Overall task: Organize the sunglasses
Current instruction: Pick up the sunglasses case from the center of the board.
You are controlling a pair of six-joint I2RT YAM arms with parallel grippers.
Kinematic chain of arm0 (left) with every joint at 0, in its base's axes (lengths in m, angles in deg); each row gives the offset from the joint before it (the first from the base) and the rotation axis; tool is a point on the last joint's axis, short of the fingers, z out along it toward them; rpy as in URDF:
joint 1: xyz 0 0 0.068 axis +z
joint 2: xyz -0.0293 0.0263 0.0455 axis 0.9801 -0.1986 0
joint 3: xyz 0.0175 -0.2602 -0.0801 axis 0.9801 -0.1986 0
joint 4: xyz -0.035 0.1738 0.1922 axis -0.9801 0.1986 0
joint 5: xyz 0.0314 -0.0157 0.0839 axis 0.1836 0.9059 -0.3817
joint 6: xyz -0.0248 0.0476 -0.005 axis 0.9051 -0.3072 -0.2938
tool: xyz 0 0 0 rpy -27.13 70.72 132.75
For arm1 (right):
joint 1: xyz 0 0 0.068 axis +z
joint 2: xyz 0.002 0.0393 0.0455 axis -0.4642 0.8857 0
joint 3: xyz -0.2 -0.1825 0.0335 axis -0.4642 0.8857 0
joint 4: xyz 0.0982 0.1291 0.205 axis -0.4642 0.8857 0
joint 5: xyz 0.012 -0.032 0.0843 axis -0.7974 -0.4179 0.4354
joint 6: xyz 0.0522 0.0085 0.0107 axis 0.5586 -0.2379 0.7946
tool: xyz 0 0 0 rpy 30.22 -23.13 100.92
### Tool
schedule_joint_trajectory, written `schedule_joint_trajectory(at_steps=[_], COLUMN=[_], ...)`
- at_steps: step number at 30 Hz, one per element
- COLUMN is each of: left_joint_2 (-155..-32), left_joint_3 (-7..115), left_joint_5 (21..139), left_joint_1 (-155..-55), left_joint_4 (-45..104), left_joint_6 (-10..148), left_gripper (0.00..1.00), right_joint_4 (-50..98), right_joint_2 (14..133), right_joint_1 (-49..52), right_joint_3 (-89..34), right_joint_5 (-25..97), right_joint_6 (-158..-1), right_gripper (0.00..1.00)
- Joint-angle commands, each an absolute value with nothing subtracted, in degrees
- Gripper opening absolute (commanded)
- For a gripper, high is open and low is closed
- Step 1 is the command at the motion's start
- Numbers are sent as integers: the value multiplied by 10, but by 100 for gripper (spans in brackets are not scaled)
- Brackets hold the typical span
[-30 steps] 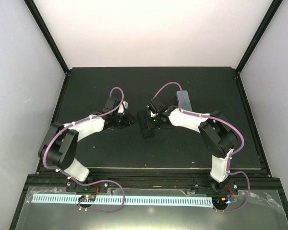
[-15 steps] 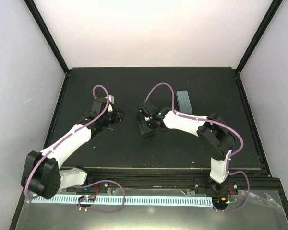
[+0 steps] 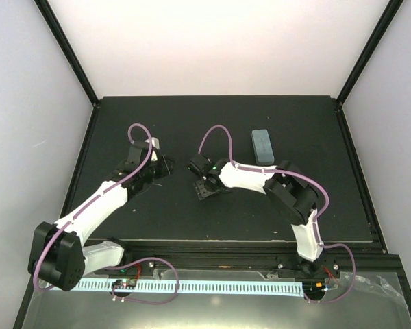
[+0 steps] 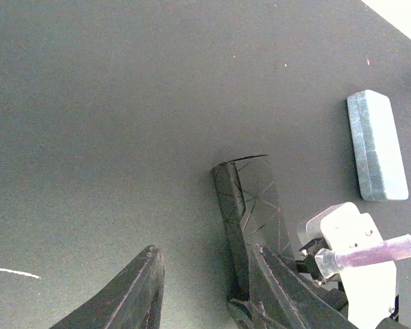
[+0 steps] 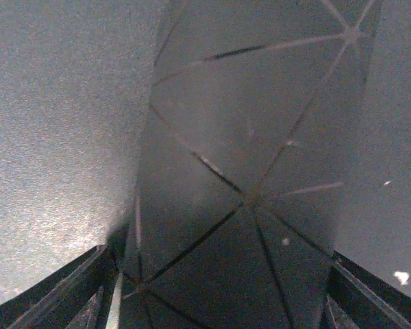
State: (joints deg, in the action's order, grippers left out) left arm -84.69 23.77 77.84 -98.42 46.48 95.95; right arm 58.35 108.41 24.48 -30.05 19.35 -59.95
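No sunglasses show in any view. A black oblong case with thin triangular lines fills the right wrist view. My right gripper stands open astride its near end, one finger on each side. From above, that gripper sits at the middle of the mat. My left gripper is a short way to its left. In the left wrist view the left gripper is open over bare mat. The black case lies just outside its right finger.
A pale blue oblong case lies on the dark mat behind and right of the right gripper, and shows again in the left wrist view. Black frame rails edge the mat at both sides.
My left arm has stretched out and its gripper has drawn left, away from the black case, opening a little. The right gripper has shifted slightly nearer and lower, and its jaws have widened.
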Motion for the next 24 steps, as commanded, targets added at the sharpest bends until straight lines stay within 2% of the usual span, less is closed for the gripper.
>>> schedule_joint_trajectory(at_steps=[1, 11, 17, 24], left_joint_2=[-849, -855, -859, -867], left_joint_3=[233, 233, 234, 239], left_joint_5=[790, 800, 800, 809], left_joint_1=[-980, -980, -979, -979], left_joint_4=[461, 461, 463, 462], left_joint_6=[960, 952, 948, 945], left_gripper=[33, 34, 34, 34], right_joint_4=[609, 611, 608, 600], right_joint_2=[1098, 1083, 1087, 1083], right_joint_1=[255, 250, 236, 208], right_joint_3=[-312, -309, -309, -298], right_joint_5=[155, 100, 122, 121], right_joint_6=[-570, -531, -531, -536], right_gripper=[75, 66, 53, 51])
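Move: The black sunglasses case already lies between the right hand's open fingers at board height. They straddle its nearer part, so its middle is about 4 cm ahead of that hand and 2 cm to its left. The grey-blue case stands roughly 14 cm ahead and 19 cm to the right, at about the same height. From the left hand, the sunglasses case is some 12 cm to the right, 3 cm back and 13 cm below. The right hand's fingers close from both sides on the long edges of the sunglasses case near its closer end, the gripper's load rising at the finish. While closing, the hand travels level, right and forward by about 3 cm, and turns roughly 10 degrees clockwise; it does not lift yet. ##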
